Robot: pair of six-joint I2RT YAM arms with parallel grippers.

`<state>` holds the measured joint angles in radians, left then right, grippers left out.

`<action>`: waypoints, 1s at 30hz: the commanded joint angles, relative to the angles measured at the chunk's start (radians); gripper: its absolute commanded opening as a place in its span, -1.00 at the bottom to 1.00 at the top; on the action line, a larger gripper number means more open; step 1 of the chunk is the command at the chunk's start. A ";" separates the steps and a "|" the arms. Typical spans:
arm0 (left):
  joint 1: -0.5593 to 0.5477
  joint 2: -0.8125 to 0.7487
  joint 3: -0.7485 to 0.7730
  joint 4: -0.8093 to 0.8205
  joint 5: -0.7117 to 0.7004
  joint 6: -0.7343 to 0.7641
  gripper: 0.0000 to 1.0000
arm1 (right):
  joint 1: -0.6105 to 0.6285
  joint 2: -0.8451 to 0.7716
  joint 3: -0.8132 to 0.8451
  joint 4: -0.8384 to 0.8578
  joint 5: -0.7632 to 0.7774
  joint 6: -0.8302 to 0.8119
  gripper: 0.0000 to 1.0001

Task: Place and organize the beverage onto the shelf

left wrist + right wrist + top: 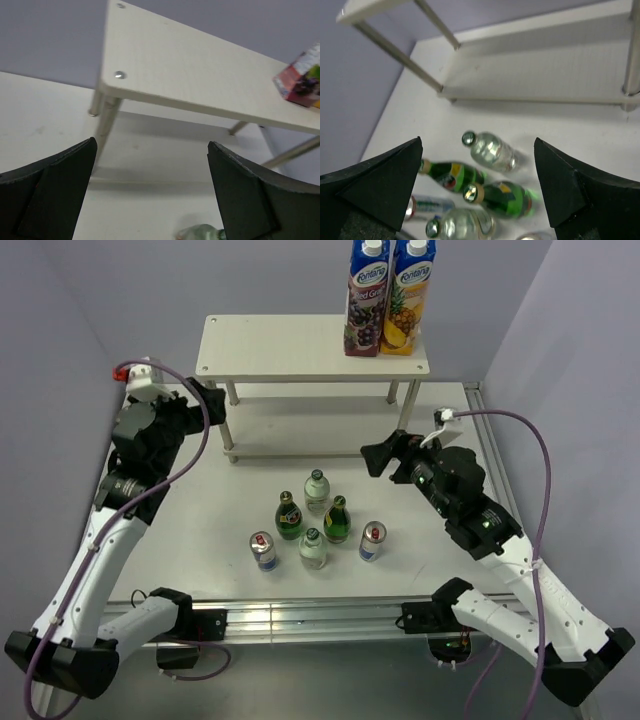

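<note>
The beverage stands in a cluster on the table: two clear bottles [317, 490] [314, 548], two dark green bottles [289, 516] [337, 520] and two cans [263, 550] [372, 540]. Behind them is the shelf [290, 348], cream-white with a lower board [320, 425]. My left gripper [213, 408] hovers open by the shelf's left legs, its jaws wide and empty [151, 150]. My right gripper [385, 452] is open above and to the right of the cluster. In the right wrist view its jaws [478, 141] frame a clear bottle [492, 150] and both green bottles [455, 175] [512, 197].
Two tall juice cartons [368, 298] [408, 295] stand on the shelf top at its right end; one [302, 80] shows in the left wrist view. Grey walls close in the back and sides. A metal rail [300, 615] runs along the near table edge.
</note>
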<state>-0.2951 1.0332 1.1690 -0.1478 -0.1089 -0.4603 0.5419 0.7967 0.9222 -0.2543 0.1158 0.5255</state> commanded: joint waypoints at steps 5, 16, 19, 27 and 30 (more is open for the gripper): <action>0.005 -0.160 -0.180 -0.027 -0.202 0.160 0.99 | 0.257 -0.068 -0.046 -0.149 0.252 -0.058 0.98; 0.005 -0.170 -0.181 -0.042 -0.202 0.141 0.99 | 0.492 0.047 -0.263 0.001 0.450 0.039 0.94; 0.005 -0.167 -0.175 -0.052 -0.212 0.138 0.99 | 0.498 0.102 -0.273 0.062 0.447 0.033 0.93; 0.005 -0.180 -0.175 -0.056 -0.206 0.135 0.99 | 0.500 0.231 -0.230 0.176 0.455 -0.007 0.93; 0.005 -0.179 -0.172 -0.056 -0.201 0.132 0.99 | 0.500 0.266 -0.223 0.207 0.473 -0.009 0.91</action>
<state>-0.2893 0.8680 0.9874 -0.2089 -0.3050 -0.3340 1.0348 1.0416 0.6495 -0.1390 0.5392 0.5262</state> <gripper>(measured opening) 0.994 0.962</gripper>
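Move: Off the right hand, the right-hand green bottle stands about 11 cm to the left, 2 cm back, its middle some 23 cm below. The back clear bottle is 16 cm left and 5 cm ahead of the hand, the left green bottle 22 cm left and 1 cm back, the front clear bottle 17 cm left and 10 cm back; the right can lies 3 cm left, 8 cm back. From the left hand, the right-hand green bottle is roughly 27 cm right, 12 cm back and 30 cm below. Sinking some 17 cm towards the right-hand green bottle, the right hand draws back about 6 cm while swinging left, then eases a little forward and farther left at the low height. Its left side rolls down roughly 20 degrees and the fingers tip lower, staying wide open. The left hand, empty and open, shifts about 5 cm left and down beside the shelf, and slightly back. ##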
